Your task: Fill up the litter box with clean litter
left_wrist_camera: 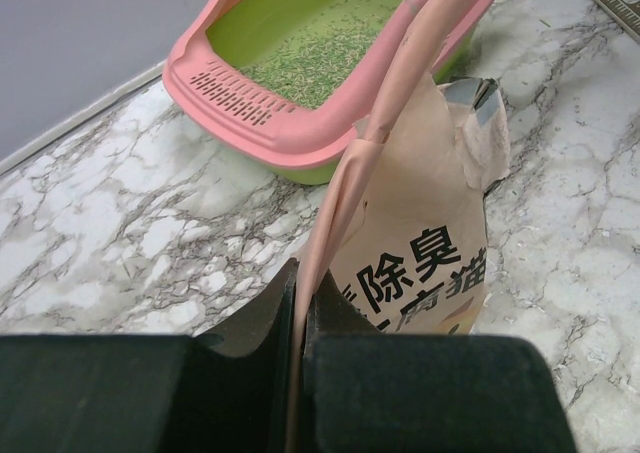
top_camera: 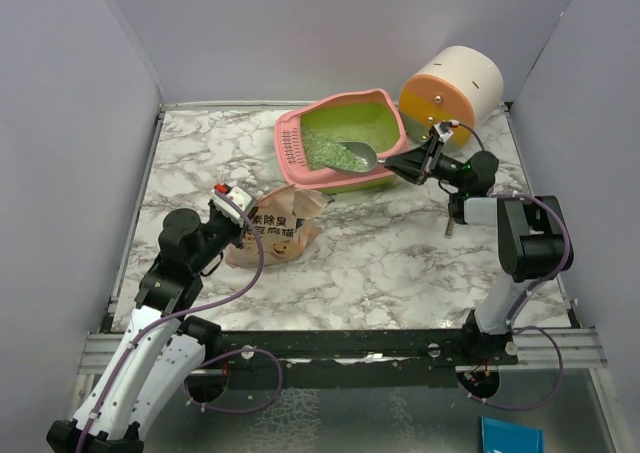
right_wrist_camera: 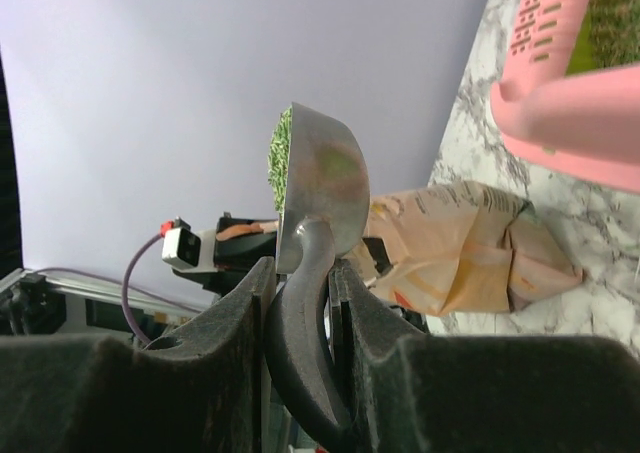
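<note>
The pink litter box (top_camera: 290,143), green inside with a slotted grille on its left, holds a thin layer of greenish litter (top_camera: 330,151). My right gripper (top_camera: 412,169) is shut on the handle of a grey metal scoop (top_camera: 360,157), whose bowl hangs over the box's right side. In the right wrist view the scoop (right_wrist_camera: 325,188) carries litter (right_wrist_camera: 280,158). My left gripper (top_camera: 242,216) is shut on the edge of the tan pouch (top_camera: 283,228), which is held up over the table in front of the box. The left wrist view shows the pouch (left_wrist_camera: 420,233) pinched between the jaws.
A white-orange-yellow round cabinet (top_camera: 452,86) lies at the back right, just behind my right gripper. The marble table (top_camera: 380,263) is bounded by grey walls on three sides. The box's pink rim (left_wrist_camera: 290,138) lies close beyond the pouch.
</note>
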You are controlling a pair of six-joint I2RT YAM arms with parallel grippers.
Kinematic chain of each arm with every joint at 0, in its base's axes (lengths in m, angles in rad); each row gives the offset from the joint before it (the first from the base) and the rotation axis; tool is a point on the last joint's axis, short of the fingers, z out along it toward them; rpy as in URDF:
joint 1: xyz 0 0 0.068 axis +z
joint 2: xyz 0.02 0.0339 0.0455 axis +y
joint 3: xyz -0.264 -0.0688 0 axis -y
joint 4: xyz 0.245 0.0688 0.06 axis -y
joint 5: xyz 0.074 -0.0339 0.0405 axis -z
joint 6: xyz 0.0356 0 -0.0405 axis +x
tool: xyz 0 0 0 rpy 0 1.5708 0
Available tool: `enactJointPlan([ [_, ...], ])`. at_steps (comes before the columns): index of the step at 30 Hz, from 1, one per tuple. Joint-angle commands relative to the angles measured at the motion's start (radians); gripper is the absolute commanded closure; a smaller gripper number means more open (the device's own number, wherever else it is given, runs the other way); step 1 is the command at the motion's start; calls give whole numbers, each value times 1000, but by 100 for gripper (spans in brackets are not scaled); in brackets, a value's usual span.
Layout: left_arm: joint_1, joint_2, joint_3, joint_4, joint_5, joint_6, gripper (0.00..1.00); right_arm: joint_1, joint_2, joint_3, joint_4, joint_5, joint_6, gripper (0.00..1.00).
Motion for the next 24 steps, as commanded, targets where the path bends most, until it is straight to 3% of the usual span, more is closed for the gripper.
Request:
enactJointPlan([
  [1, -1, -22, 1, 63, -3, -20, 100, -12, 94, 88, 206, 81, 169, 99],
  [11, -1, -29, 8, 64, 4, -30, 100, -18, 180, 220, 213, 100, 212, 99],
  [14, 0, -31, 8, 63, 7, -33, 100, -23, 185, 299, 136, 79, 171, 99],
  [18, -1, -38, 5, 61, 12, -41, 100, -30, 159, 447, -216, 50, -70, 99],
  [24, 0, -52, 4, 50, 13, -45, 100, -31, 113, 758, -981, 173, -733, 99],
])
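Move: Some 12 cm ahead of the right hand, 9 cm to its left and about 16 cm below is the middle of the litter box; this hand already holds the loaded scoop, its pan pointing left. From this hand the litter bag stands roughly 23 cm left and 8 cm back, the orange-faced drum about 18 cm right and 20 cm ahead. From the left hand, the box lies around 24 cm ahead and 20 cm to the right. Carrying the full scoop forward across the litter box, from its near side towards its middle, the right hand travels about 11 cm and speeds up at the end. It goes almost level at first, then also climbs about 6 cm, the wrist rolling late by some 10 degrees so the scoop's far side comes up, fingers keeping their grip on the handle. The left hand still pinches the bag's top, nearly motionless. ##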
